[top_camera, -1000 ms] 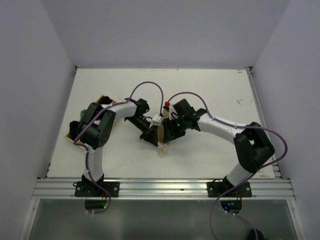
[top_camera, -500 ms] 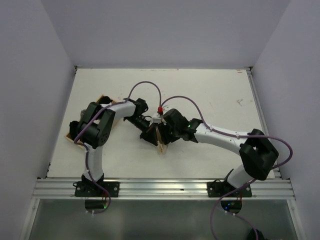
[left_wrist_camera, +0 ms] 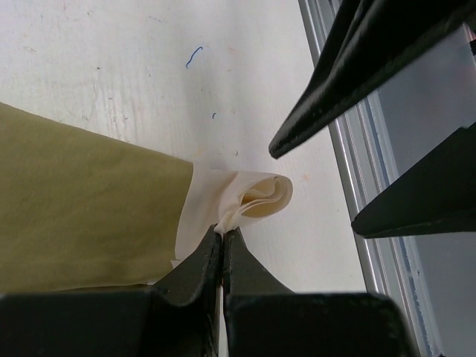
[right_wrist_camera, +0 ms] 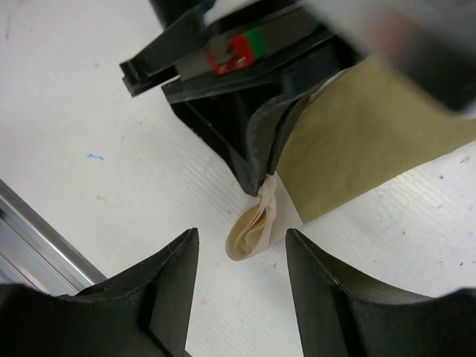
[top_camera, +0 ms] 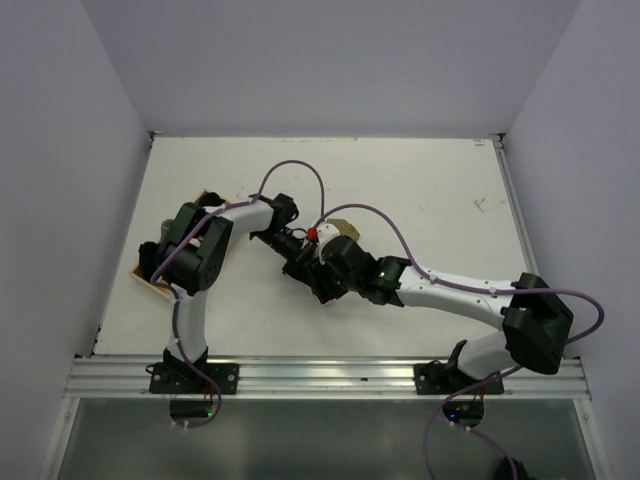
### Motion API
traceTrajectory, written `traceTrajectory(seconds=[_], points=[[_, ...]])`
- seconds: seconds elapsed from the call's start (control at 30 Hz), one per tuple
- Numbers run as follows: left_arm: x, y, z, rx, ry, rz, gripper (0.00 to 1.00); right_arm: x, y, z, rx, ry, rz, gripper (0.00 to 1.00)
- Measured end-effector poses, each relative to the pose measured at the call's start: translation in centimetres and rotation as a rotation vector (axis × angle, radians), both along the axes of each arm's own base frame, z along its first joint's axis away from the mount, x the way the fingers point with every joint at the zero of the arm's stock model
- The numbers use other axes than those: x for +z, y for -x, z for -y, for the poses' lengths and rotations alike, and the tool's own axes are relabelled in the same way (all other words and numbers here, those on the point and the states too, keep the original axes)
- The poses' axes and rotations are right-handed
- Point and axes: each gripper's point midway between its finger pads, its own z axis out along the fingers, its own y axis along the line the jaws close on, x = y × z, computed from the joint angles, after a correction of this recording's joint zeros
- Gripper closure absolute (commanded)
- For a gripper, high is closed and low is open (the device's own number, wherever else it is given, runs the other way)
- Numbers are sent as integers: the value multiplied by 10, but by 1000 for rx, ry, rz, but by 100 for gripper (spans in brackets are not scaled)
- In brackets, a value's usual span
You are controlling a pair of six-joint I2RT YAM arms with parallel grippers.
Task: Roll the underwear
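Note:
The underwear [left_wrist_camera: 89, 201] lies flat on the white table, olive-khaki with a paler cream end [left_wrist_camera: 256, 195] curled into a small loop. My left gripper [left_wrist_camera: 222, 233] is shut on that cream end, right at the base of the loop. In the right wrist view, the right gripper [right_wrist_camera: 242, 238] is open, one fingertip on each side of the cream loop [right_wrist_camera: 249, 229], not touching it. From the top, only a small olive patch of the underwear [top_camera: 339, 226] shows behind the two wrists. There the left gripper [top_camera: 300, 266] and right gripper [top_camera: 322, 287] meet at mid-table.
A tan tray-like thing [top_camera: 141, 271] sits at the table's left edge, mostly hidden under the left arm. The metal rail [top_camera: 320, 374] runs along the near edge, close to the grippers. Purple cables [top_camera: 300, 172] arch over both wrists.
The right arm has swung left and toward the near edge, bringing its gripper around the cream loop, and its jaws have spread wider. The left gripper holds still on the cloth.

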Motion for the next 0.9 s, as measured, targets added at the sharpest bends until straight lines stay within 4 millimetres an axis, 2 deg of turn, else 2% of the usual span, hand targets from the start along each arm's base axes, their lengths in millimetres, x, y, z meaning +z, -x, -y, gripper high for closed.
traceTrajectory(seconds=[0.17, 0.37, 0.8, 0.9], points=[[1, -3, 1, 8, -9, -7, 100, -21, 17, -6, 46, 88, 7, 45], [1, -3, 1, 14, -23, -13, 100, -40, 18, -5, 39, 209, 39, 45], [-1, -4, 0, 20, -38, -17, 100, -49, 7, -2, 9, 294, 74, 48], [-1, -4, 0, 21, -40, -18, 100, -51, 7, -1, 10, 299, 72, 52]])
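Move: The cream rolled end of the underwear is some 6 cm below the right hand, about 1 cm back and 1 cm to its left. The middle of the spread green cloth lies roughly 9 cm ahead, 4 cm right and 9 cm below that hand. For the left hand, still pinching the fabric beside the roll, the roll's middle is about 2 cm back, 1 cm right and level. The right hand sinks about 5 cm, steepening some 15 degrees, its open fingers straddling the left-held roll. ##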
